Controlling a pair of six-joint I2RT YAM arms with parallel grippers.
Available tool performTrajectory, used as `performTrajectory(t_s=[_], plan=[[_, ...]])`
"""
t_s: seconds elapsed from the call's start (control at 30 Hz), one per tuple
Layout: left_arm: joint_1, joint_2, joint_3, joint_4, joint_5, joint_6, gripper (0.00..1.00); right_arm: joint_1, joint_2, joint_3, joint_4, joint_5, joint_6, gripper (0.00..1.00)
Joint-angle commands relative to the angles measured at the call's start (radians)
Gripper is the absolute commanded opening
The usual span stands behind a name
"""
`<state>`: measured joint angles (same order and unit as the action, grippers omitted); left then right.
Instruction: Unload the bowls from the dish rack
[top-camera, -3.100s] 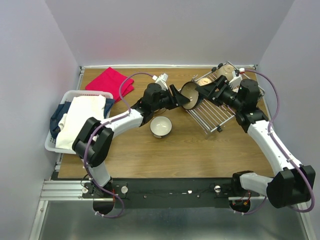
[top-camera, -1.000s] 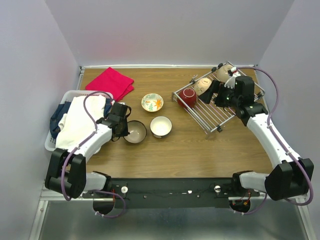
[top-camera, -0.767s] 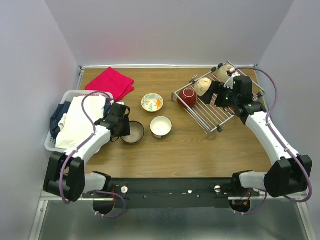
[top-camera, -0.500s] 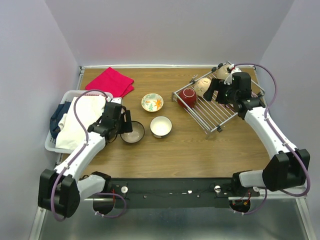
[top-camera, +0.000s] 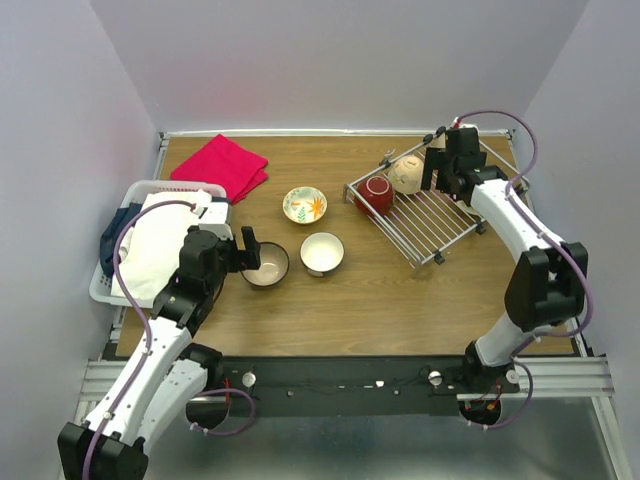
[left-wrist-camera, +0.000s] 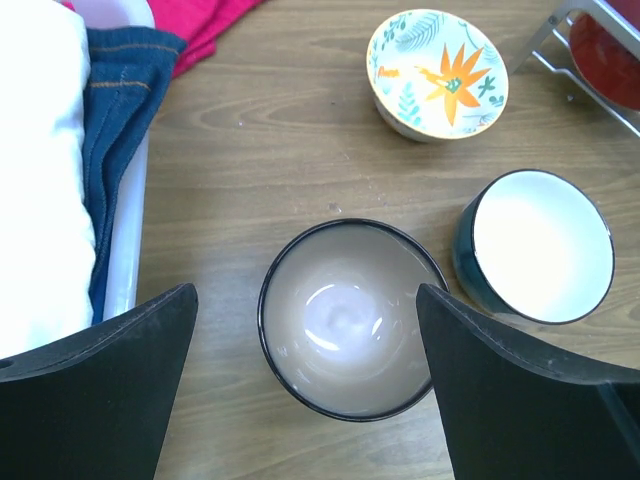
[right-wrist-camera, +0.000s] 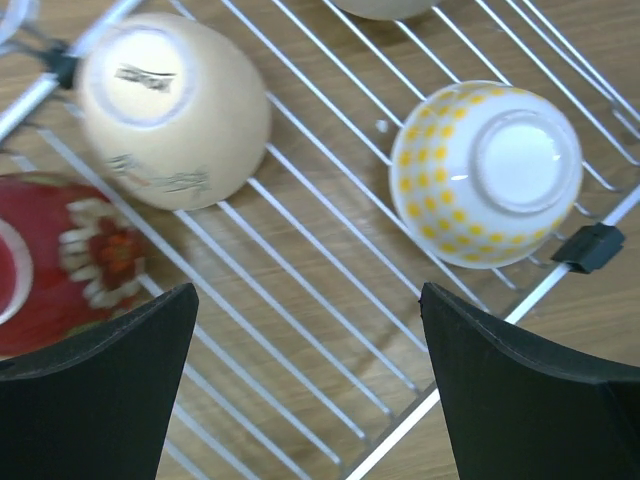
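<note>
Three bowls stand upright on the wooden table: a dark-rimmed tan bowl (top-camera: 268, 264) (left-wrist-camera: 350, 318), a teal bowl with a white inside (top-camera: 322, 253) (left-wrist-camera: 540, 260) and a floral bowl (top-camera: 305, 205) (left-wrist-camera: 437, 60). My left gripper (top-camera: 250, 255) (left-wrist-camera: 305, 292) is open well above the tan bowl, both fingers clear of it, holding nothing. The dish rack (top-camera: 432, 222) (right-wrist-camera: 515, 313) holds a red bowl (top-camera: 376, 194) (right-wrist-camera: 60, 260), an overturned cream bowl (top-camera: 406, 175) (right-wrist-camera: 175, 110) and an overturned yellow-dotted bowl (right-wrist-camera: 485, 175). My right gripper (top-camera: 440, 180) (right-wrist-camera: 308, 292) hangs open over the rack bars between them.
A white plastic basket (top-camera: 105, 285) (left-wrist-camera: 125, 250) with a white cloth (left-wrist-camera: 40, 180) and jeans (left-wrist-camera: 120, 100) stands at the left edge, close to my left arm. A red cloth (top-camera: 222, 165) lies at the back left. Another bowl's edge (right-wrist-camera: 380, 8) shows at the rack's far end.
My left gripper has opened and let go of the tan bowl, and the arm has drawn back towards its base. My right gripper has moved to the rack's far end.
</note>
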<state>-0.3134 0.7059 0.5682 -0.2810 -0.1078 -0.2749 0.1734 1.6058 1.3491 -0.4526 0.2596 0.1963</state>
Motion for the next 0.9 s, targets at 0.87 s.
performTrajectory(t_s=[0.87], plan=[[0.005,-0.062,-0.031,0.106,-0.007,0.037,0.99,-0.04,0.514,0.3,-0.118,0.544,-0.132,0.99]])
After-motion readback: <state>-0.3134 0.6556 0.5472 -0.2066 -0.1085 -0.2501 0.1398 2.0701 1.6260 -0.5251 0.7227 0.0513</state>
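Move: The yellow-dotted bowl on the rack lies about 7 cm ahead of my right hand, 12 cm to its right and 10 cm below. The beige bowl is some 11 cm beyond the dotted one and 5 cm to its left. The tan bowl stands about 11 cm ahead of my right hand and 7 cm to its left; the red bowl, 5 cm ahead and 14 cm left. From my left hand the dotted bowl is roughly 57 cm right, 22 cm ahead and 9 cm below. With my right fingers kept wide open, I swing right and down towards the yellow-dotted bowl, ease forward over the rack, then sink almost straight down onto it: about 9 cm right, 8 cm down and 5 cm forward in all. On the way I roll the hand some 27 degrees, left side dropping, and turn it clockwise, so the fingers slant down to the right with the bowl ahead between them. ##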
